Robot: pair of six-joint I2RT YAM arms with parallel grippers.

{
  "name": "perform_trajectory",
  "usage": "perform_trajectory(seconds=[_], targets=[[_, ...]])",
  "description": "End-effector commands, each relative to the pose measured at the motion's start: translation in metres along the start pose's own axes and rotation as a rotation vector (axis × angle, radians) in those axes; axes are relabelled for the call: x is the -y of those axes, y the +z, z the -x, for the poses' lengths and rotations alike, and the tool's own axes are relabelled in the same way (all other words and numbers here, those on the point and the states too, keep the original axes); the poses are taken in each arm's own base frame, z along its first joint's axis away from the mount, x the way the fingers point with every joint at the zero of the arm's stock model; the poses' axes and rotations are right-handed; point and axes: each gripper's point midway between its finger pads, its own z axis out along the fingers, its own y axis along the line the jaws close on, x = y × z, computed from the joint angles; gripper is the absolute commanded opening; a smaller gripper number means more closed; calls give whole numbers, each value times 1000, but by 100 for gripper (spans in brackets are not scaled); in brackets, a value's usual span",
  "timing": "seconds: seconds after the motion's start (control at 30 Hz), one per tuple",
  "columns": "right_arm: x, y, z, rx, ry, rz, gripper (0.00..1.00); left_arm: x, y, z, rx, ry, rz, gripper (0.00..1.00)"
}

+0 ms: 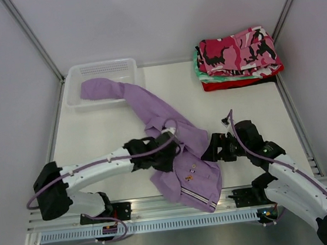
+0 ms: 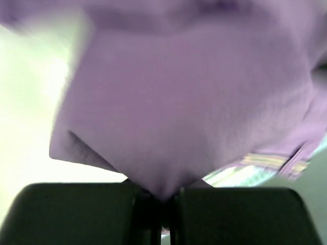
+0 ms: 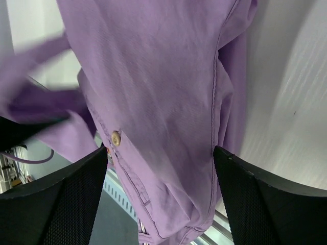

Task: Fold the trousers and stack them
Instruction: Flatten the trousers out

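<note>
The lilac trousers [image 1: 170, 127] lie crumpled across the table, one leg reaching into the basket and the waistband at the near edge. My left gripper [image 1: 165, 152] is shut on a pinch of the lilac cloth [image 2: 179, 112], which bunches into the closed left gripper [image 2: 163, 196]. My right gripper [image 1: 214, 150] stands open at the trousers' right edge. Lilac cloth with a button [image 3: 116, 138] shows between the wide-apart fingers of the right gripper [image 3: 161, 153], unclamped. The pink camouflage trousers [image 1: 238, 52] lie folded on top of a stack at the back right.
A white basket [image 1: 102, 76] stands at the back left. Under the camouflage pair lie a green-and-white folded garment [image 1: 200, 71] and a red one [image 1: 230, 83]. Pale walls close in the table; a metal rail [image 1: 161, 208] runs along the near edge.
</note>
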Motion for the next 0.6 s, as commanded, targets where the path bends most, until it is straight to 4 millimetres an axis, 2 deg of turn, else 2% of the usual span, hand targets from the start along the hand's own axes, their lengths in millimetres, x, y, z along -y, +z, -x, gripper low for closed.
perform_trajectory(seconds=[0.0,0.03,0.07,0.1,0.13,0.17,0.2,0.23,0.27,0.3,0.33,0.37,0.4,0.43,0.47,0.53,0.57], targets=[[-2,7,6,16,-13,-28,89,-42,-61,81,240,-158,46,2],[2,9,5,17,-14,-43,89,-76,-80,108,320,-230,74,2],[1,12,6,18,-15,-43,86,-90,-93,123,370,-261,75,2],[1,15,4,5,-14,-49,82,-118,-117,152,471,-300,115,2],[1,18,5,9,-12,-52,78,-131,-130,166,523,-315,137,2],[-1,23,9,13,-8,-47,58,-141,-152,190,589,-336,148,2],[-2,26,13,19,-5,-51,43,-153,-161,202,614,-354,165,2],[-8,24,36,83,-6,-77,5,-174,-170,214,639,-370,183,2],[-4,22,45,97,13,-137,0,-189,-165,223,626,-393,198,2],[-2,22,61,111,-14,-188,0,-196,-182,240,668,-405,187,2],[-20,5,102,202,-66,-230,0,-220,-189,245,675,-454,189,2],[-18,1,121,226,-97,-297,0,-232,-199,258,696,-479,178,2],[-16,-13,147,282,-141,-367,0,-257,-210,261,724,-531,199,2],[-23,-41,187,399,-157,-452,0,-264,-216,266,748,-536,201,2],[-9,-51,208,429,-144,-514,0,-276,-223,269,764,-549,236,2],[-2,-70,235,455,-165,-558,0,-305,-232,264,767,-575,323,2],[19,-77,244,450,-133,-603,0,-313,-236,262,767,-578,343,2]])
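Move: The left hand already pinches the purple trousers and heads for the white basket, about 35 cm ahead, 23 cm to its left and slightly lower. The open right hand has the trousers' side edge roughly 1 cm ahead, 1 cm left and 3 cm below; from that hand the striped end lies some 16 cm back, 7 cm left and 7 cm down, and the folded stack about 33 cm ahead, 14 cm right and a little lower. Keeping its pinch, the left hand sweeps the cloth some 30 cm forward, 25 cm to its left and 23 cm up towards the basket, turning counter-clockwise and tipping its fingers outward. Meanwhile the right hand first sinks 2 to 3 cm, shuts on the trousers' side edge, then carries it about 15 cm forward and 15 cm up towards the folded stack, drifting slightly right and turning somewhat clockwise. ##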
